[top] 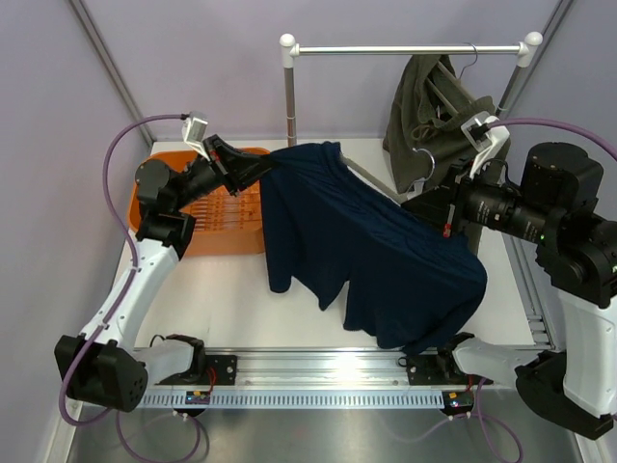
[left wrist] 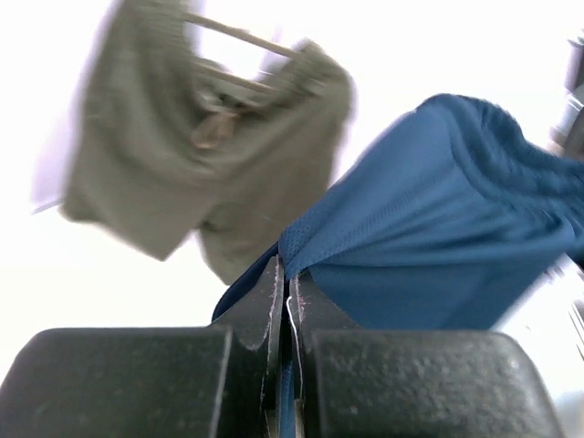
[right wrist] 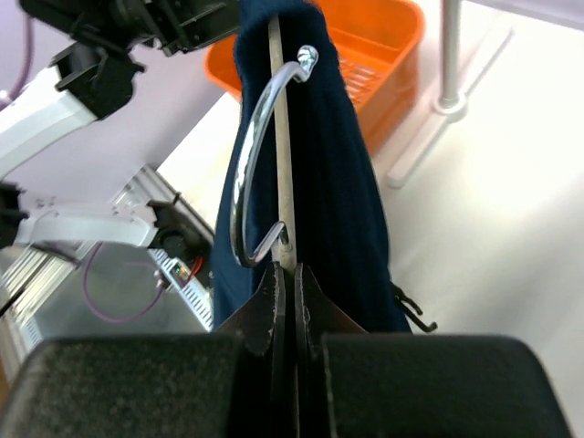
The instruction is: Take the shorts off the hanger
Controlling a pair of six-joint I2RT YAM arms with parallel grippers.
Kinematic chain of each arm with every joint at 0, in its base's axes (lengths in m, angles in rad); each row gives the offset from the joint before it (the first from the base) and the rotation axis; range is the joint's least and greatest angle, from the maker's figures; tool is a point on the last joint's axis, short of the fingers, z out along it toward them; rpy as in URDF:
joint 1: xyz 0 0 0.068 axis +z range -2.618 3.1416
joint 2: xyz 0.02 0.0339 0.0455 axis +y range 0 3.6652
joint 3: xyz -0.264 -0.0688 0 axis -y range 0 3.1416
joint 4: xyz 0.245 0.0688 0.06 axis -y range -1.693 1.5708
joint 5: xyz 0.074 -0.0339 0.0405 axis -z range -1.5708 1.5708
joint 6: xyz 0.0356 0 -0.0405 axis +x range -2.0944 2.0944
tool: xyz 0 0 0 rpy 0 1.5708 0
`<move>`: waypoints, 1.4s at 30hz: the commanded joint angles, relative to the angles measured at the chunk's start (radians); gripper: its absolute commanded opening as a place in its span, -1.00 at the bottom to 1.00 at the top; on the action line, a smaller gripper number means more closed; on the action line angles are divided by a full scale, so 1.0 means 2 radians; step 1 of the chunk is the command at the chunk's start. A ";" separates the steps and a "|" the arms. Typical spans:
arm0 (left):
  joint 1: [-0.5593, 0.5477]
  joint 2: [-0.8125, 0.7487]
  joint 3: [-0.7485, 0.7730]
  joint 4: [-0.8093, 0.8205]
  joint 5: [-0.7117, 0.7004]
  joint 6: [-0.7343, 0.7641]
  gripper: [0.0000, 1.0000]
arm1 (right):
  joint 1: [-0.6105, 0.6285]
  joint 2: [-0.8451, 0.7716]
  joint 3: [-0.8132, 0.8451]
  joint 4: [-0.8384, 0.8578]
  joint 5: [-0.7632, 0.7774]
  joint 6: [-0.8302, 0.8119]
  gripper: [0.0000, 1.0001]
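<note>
The navy blue shorts (top: 376, 251) hang stretched between both arms above the table. My left gripper (top: 258, 170) is shut on the shorts' edge; in the left wrist view the blue fabric (left wrist: 438, 237) runs out from between the jaws at the left gripper (left wrist: 288, 285). My right gripper (top: 436, 204) is shut on the wooden hanger (right wrist: 279, 137), just below its metal hook (right wrist: 248, 155), with the navy shorts (right wrist: 328, 173) draped over it. The olive green shorts (top: 424, 121) hang on a second hanger from the rail, also seen in the left wrist view (left wrist: 210, 137).
A clothes rail (top: 410, 48) on a post (top: 289, 96) stands at the back. An orange basket (top: 227, 227) sits at the left, under my left arm. A slotted metal rail (top: 308, 381) runs along the near edge.
</note>
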 commanded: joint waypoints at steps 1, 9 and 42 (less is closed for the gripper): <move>0.046 0.003 0.003 -0.096 -0.166 0.023 -1.00 | 0.000 -0.033 0.032 -0.001 0.077 0.017 -1.00; 0.071 0.029 0.000 -0.159 -0.236 0.006 -1.00 | 0.001 -0.080 -0.015 0.036 0.115 0.028 -1.00; -0.287 -0.030 0.194 -0.289 -0.008 0.165 -1.00 | 0.000 -0.003 -0.130 0.511 0.365 0.018 -1.00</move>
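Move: The left gripper already pinches the near end of the shorts' waistband. The hanger's wooden arm runs into the shorts about 12 cm to its right, level with it ahead; the rack's left post stands some 20 cm ahead and 2 cm right. The right gripper already grips the hanger, and that entry spot lies about 10 cm ahead and 11 cm left. The olive shorts hang roughly 24 cm ahead of the right gripper and 10 cm right. Keep both grippers shut. Tug the waistband with the left gripper about 8 cm forward-left and down, away from the hanger, then sweep it back some 25 cm and 15 cm right, rising and turning clockwise. Meanwhile shift the right gripper slightly right, then carry the hanger forward towards the rack and up, turning clockwise and tipping the fingers upward. ##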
